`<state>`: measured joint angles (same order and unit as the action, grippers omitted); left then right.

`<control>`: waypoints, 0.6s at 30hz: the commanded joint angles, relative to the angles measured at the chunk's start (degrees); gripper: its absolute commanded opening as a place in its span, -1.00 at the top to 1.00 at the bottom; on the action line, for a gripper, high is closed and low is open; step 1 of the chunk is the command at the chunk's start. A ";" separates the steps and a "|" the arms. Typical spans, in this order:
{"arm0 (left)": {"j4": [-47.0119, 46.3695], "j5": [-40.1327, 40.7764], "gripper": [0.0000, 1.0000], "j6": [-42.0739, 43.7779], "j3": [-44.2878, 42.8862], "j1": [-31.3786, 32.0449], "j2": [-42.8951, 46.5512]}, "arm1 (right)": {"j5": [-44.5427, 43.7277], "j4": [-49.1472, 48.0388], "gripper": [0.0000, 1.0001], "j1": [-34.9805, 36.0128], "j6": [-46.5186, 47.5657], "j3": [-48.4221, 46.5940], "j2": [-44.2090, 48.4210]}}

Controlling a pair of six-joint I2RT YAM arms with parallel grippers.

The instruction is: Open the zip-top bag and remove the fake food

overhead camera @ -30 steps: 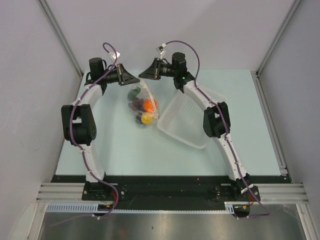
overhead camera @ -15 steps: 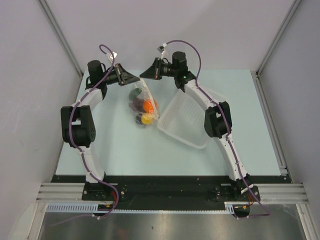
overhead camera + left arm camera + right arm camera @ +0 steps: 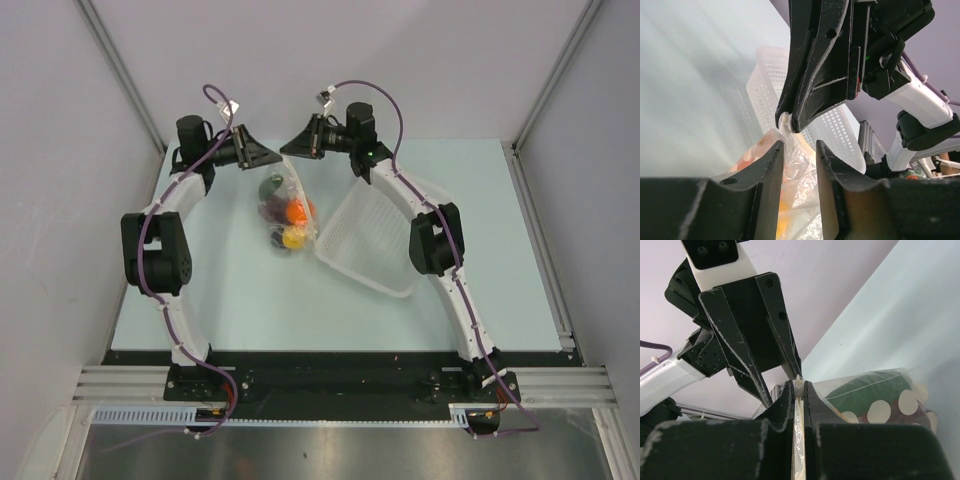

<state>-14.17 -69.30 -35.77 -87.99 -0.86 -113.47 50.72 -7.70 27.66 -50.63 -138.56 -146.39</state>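
Observation:
The zip-top bag (image 3: 287, 208) hangs above the table's far middle, clear and dotted, its top edge pinched in my right gripper (image 3: 287, 151). Inside it is the fake food: an orange ball (image 3: 296, 211), a yellow fruit (image 3: 291, 237) and a green piece (image 3: 268, 187). In the right wrist view my right gripper (image 3: 798, 385) is shut on the white zip strip, with the bag (image 3: 875, 390) swelling to the right. My left gripper (image 3: 273, 159) faces it. In the left wrist view my left gripper (image 3: 800, 147) stands open, with crinkled bag film (image 3: 800, 175) loose between its fingers.
A white perforated basket (image 3: 380, 250) lies tilted on the table just right of the bag, under the right arm's forearm; it also shows behind the grippers as the basket (image 3: 767, 75). Grey walls close the table on the far side and on both sides.
My left gripper has opened and let go of the bag's top edge. The right gripper keeps its pinch, and the bag has hardly moved.

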 commanded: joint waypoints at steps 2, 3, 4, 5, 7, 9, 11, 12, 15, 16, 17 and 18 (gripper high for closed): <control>2.49 0.13 0.67 3.69 -5.26 0.34 0.18 | 1.58 -3.46 1.00 0.29 -1.49 -1.89 1.63; 1.70 0.04 0.83 2.12 -5.70 0.34 0.01 | 1.66 -3.37 1.00 0.38 -1.57 -1.89 1.54; 0.39 -0.13 0.94 1.50 -5.88 0.34 -0.34 | 1.75 -3.28 1.00 0.38 -1.58 -1.71 1.54; 0.46 -0.05 1.00 1.32 -5.97 0.25 -0.35 | 1.66 -3.11 1.00 0.46 -1.58 -1.54 1.46; 3.51 2.05 1.00 3.06 -6.50 0.25 -0.09 | 1.49 -3.11 0.99 0.47 -1.40 -1.36 1.80; 4.42 4.51 1.00 3.69 -5.97 -0.01 0.53 | 1.40 -1.88 0.96 0.38 -0.27 -1.18 1.89; 2.23 6.62 1.00 2.38 -4.05 -0.45 1.93 | 1.40 0.05 0.95 0.46 0.97 -0.40 2.51; 0.83 6.98 1.00 0.28 -3.34 -0.54 2.37 | 1.49 0.23 0.94 0.38 1.32 0.56 3.03; -5.57 10.23 1.00 -4.20 -1.05 -1.33 3.52 | 1.23 -0.82 0.89 0.29 2.12 6.01 5.93; -6.12 12.41 1.00 -5.09 -0.53 -1.77 3.87 | 1.05 -1.43 0.88 0.29 2.38 7.33 7.07; -6.04 13.39 1.00 -5.45 -0.09 -1.86 4.31 | 0.96 -1.35 0.88 0.38 2.55 8.21 7.52; -5.95 13.75 0.99 -5.45 -0.08 -1.86 4.22 | 1.05 -1.35 0.88 0.46 2.73 9.26 7.78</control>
<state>-12.93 -62.13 -37.43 -88.66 -1.39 -113.56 49.93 -8.58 27.51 -49.98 -132.79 -143.92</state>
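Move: The bag's rim runs right at the left fingertips, about 1 cm ahead and 1 cm to the right; the right hand already has it pinched between its own pads. From the left hand, the orange lies some 20 cm down and 5 cm right, the yellow food 8 cm back, 3 cm right and 21 cm down, and the green food about 8 cm ahead, 2 cm left and 18 cm down. The left fingers, partly open around the bag's rim beside the right fingertips, shut fully on the film. The left hand rises barely half a centimetre as they close, then draws forward about 2 cm and 1 cm left, sinking back and turning slightly counter-clockwise. The right hand keeps its pinch on the rim, nearly still, then dips about 1 cm at the end. ##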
